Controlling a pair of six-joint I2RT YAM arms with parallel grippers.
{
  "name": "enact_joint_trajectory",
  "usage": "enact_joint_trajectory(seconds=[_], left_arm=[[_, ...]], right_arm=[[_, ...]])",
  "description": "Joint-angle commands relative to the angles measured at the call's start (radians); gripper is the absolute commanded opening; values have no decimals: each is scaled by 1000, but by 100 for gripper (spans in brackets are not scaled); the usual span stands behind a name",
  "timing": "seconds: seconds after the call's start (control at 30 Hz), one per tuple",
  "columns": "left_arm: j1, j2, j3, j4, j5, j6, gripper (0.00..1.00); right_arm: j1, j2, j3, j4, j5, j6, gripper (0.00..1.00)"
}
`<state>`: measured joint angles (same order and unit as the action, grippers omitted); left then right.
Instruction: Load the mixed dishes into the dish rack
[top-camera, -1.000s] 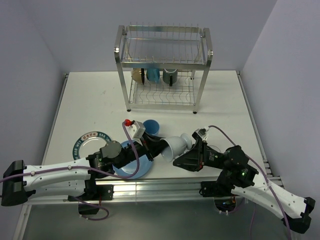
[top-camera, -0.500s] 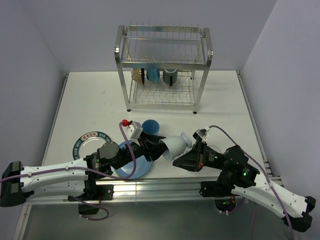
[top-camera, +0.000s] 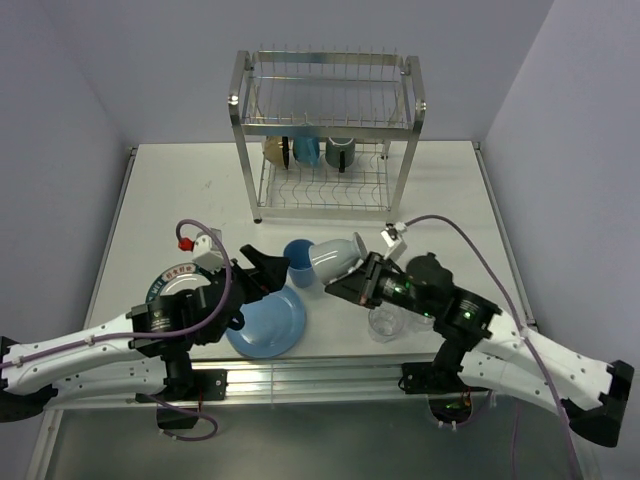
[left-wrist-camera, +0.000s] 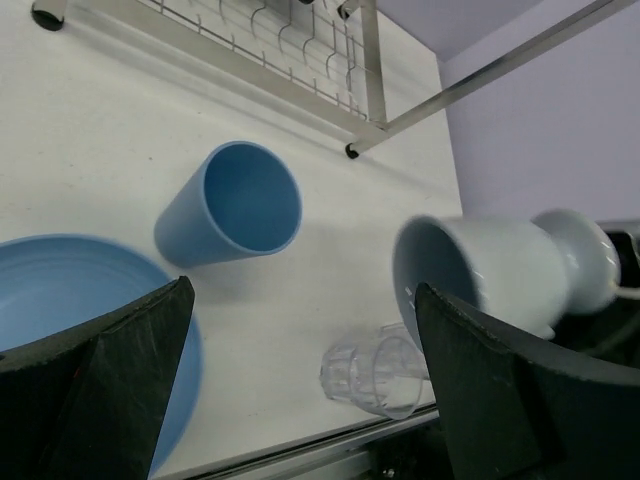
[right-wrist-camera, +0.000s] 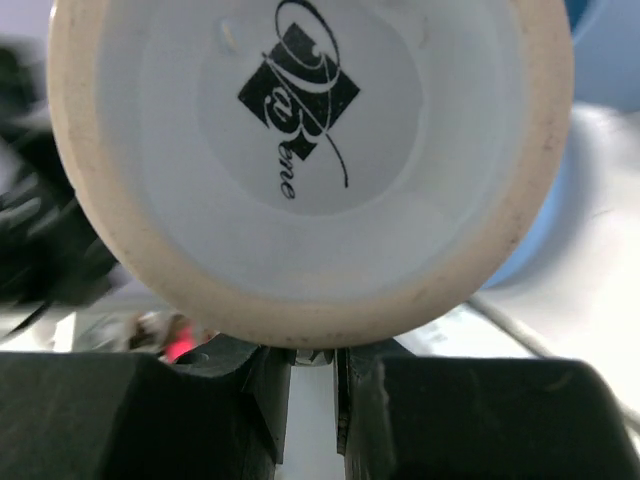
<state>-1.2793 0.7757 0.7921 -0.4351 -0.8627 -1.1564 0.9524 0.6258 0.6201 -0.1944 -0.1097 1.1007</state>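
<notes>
My right gripper (top-camera: 349, 286) (right-wrist-camera: 312, 365) is shut on a pale whitish footed cup (top-camera: 338, 258) (left-wrist-camera: 500, 270), held on its side above the table. The cup's printed base (right-wrist-camera: 305, 150) fills the right wrist view. My left gripper (top-camera: 262, 270) (left-wrist-camera: 300, 300) stands wide open and holds nothing, left of the cup. A blue tumbler (top-camera: 298, 262) (left-wrist-camera: 235, 205) stands upright between them. The blue plate (top-camera: 268, 322) (left-wrist-camera: 60, 300) lies flat near the front edge. A clear glass (top-camera: 385, 322) (left-wrist-camera: 375, 372) lies under the right arm. The steel dish rack (top-camera: 325, 130) stands at the back.
A white plate with a dark patterned rim (top-camera: 172, 282) lies at the left, partly under my left arm. On the rack's lower tier hang a cream cup (top-camera: 274, 150), a blue mug (top-camera: 306, 150) and a dark mug (top-camera: 341, 153). The rack's upper tier holds nothing.
My left gripper let go of the pale cup, opened wide and drew back to the left. My right gripper, with the cup in it, moved away from the front edge towards the rack.
</notes>
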Motion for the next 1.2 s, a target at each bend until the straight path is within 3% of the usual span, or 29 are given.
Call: enact_joint_trajectory(seconds=[0.0,0.27,0.83,0.97,1.17], left_arm=[[0,-38,32,-110,-35,-43,98],[0,-122,-19,-53,30,24,96],[0,-269,-24,-113,40,89,97],[0,-285,-21,-132,47,101,97],[0,-302,-36,-152,59,98,97]], right_arm=[[-61,158,70,171,21,-137,0],[-222,463,211,380,-10,-209,0],[-400,992,555,472,-73,-205,0],[-408,1089,670,403,-13,-255,0],[-414,1209,892,140,232,-352,0]])
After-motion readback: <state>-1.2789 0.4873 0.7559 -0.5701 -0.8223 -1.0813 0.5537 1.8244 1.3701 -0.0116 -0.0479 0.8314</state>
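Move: The grey-white mug hangs by its handle in the right hand; its place is the rack's lower shelf, just in front of the blue mug, some 37 cm ahead, 11 cm left and 10 cm below that hand. The blue mug stands about 42 cm ahead and 13 cm left, the dark green mug 41 cm ahead and 1 cm left, both roughly 12 cm down. The blue cup is 11 cm ahead, 15 cm left, 15 cm down. From the left hand, the shelf spot is about 36 cm ahead and 7 cm right. The grey-white mug, still pinched by its handle, is carried swiftly forward some 32 cm and slightly left by the right hand, dipping, rising again over the table, then sinking into the rack's lower tier. The right wrist turns clockwise by about 20 degrees while its left side dips about as much. The left hand, empty and open, eases about 5 cm left. ##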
